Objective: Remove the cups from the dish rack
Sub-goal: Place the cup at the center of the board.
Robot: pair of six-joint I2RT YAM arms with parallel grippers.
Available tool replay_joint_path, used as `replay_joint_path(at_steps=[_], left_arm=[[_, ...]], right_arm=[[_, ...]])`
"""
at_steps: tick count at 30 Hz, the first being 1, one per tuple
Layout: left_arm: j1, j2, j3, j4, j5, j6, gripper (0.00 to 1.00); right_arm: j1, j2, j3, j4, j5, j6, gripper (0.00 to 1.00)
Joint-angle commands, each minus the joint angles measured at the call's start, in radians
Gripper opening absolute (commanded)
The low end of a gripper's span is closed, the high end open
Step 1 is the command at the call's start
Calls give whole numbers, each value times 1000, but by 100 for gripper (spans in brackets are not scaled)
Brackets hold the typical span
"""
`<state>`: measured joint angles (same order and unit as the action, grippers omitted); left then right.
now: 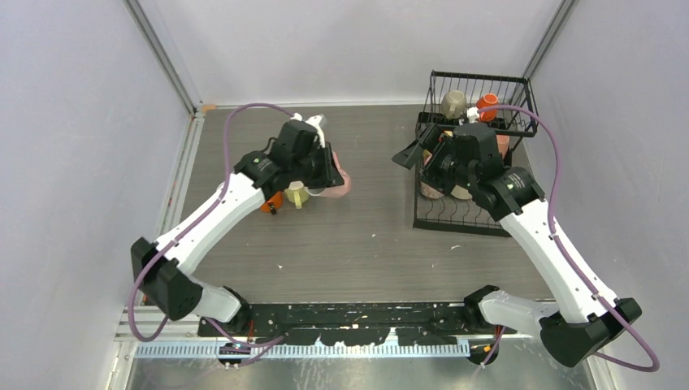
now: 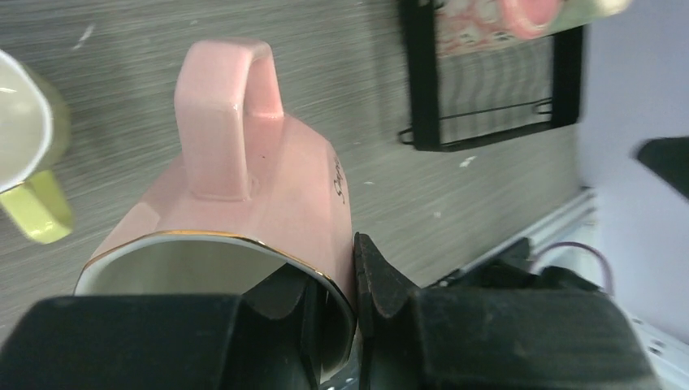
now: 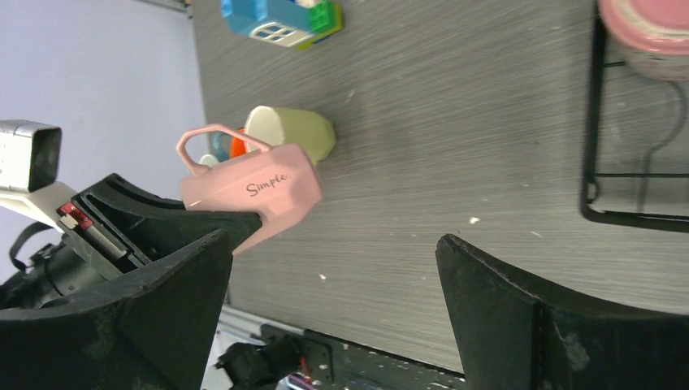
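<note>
My left gripper (image 2: 337,301) is shut on the rim of a pink cup (image 2: 244,203), one finger inside and one outside. The cup lies tilted over the table, handle up. From above, this pink cup (image 1: 341,184) and my left gripper (image 1: 327,169) are at left centre, beside a yellow cup (image 1: 296,193) and an orange cup (image 1: 272,201). The black wire dish rack (image 1: 455,219) stands at the right, with a beige cup (image 1: 453,103) and an orange-red cup (image 1: 487,101) in its upper basket. My right gripper (image 3: 331,244) is open and empty by the rack's left side.
A small blue, white and green toy house (image 3: 280,18) sits on the table beyond the yellow cup (image 3: 292,130). A pink cup (image 3: 650,24) rests in the rack's lower tier (image 3: 597,171). White walls close in the table on the left, back and right.
</note>
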<state>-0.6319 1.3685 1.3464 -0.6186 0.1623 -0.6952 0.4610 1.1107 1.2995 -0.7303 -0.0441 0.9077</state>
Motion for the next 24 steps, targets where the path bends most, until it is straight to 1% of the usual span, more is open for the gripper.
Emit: replay_joint_path(at_steps=[1, 4, 10, 24], left_arm=[[-49, 91, 159, -182, -250, 108, 0], [-69, 173, 230, -231, -307, 128, 0], [-101, 332, 351, -284, -353, 156, 0], [-107, 632, 617, -423, -439, 231, 0]], right_arm=[[-2, -45, 37, -77, 134, -69, 100], [-2, -63, 35, -104, 170, -84, 100], [-1, -106, 32, -148, 217, -103, 100], [-2, -174, 9, -205, 245, -130, 100]])
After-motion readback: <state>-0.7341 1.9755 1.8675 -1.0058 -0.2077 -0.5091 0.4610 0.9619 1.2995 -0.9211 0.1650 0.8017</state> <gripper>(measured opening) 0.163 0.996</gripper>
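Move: The free board spot for the pink cup, already held in the left hand, lies about 9 cm ahead of that hand and 25 below. From that hand, the yellow-green cup stands roughly 6 cm ahead and 11 left, the orange cup 4 ahead and 20 left, and the toy house 22 ahead and 10 left, all some 21 below. From the right hand, the spot is about 9 cm ahead, 21 left and 30 below. Still pinching the pink cup, left sinks about 11 cm and forward, rolling 35 degrees; right hand withdraws rightward. ##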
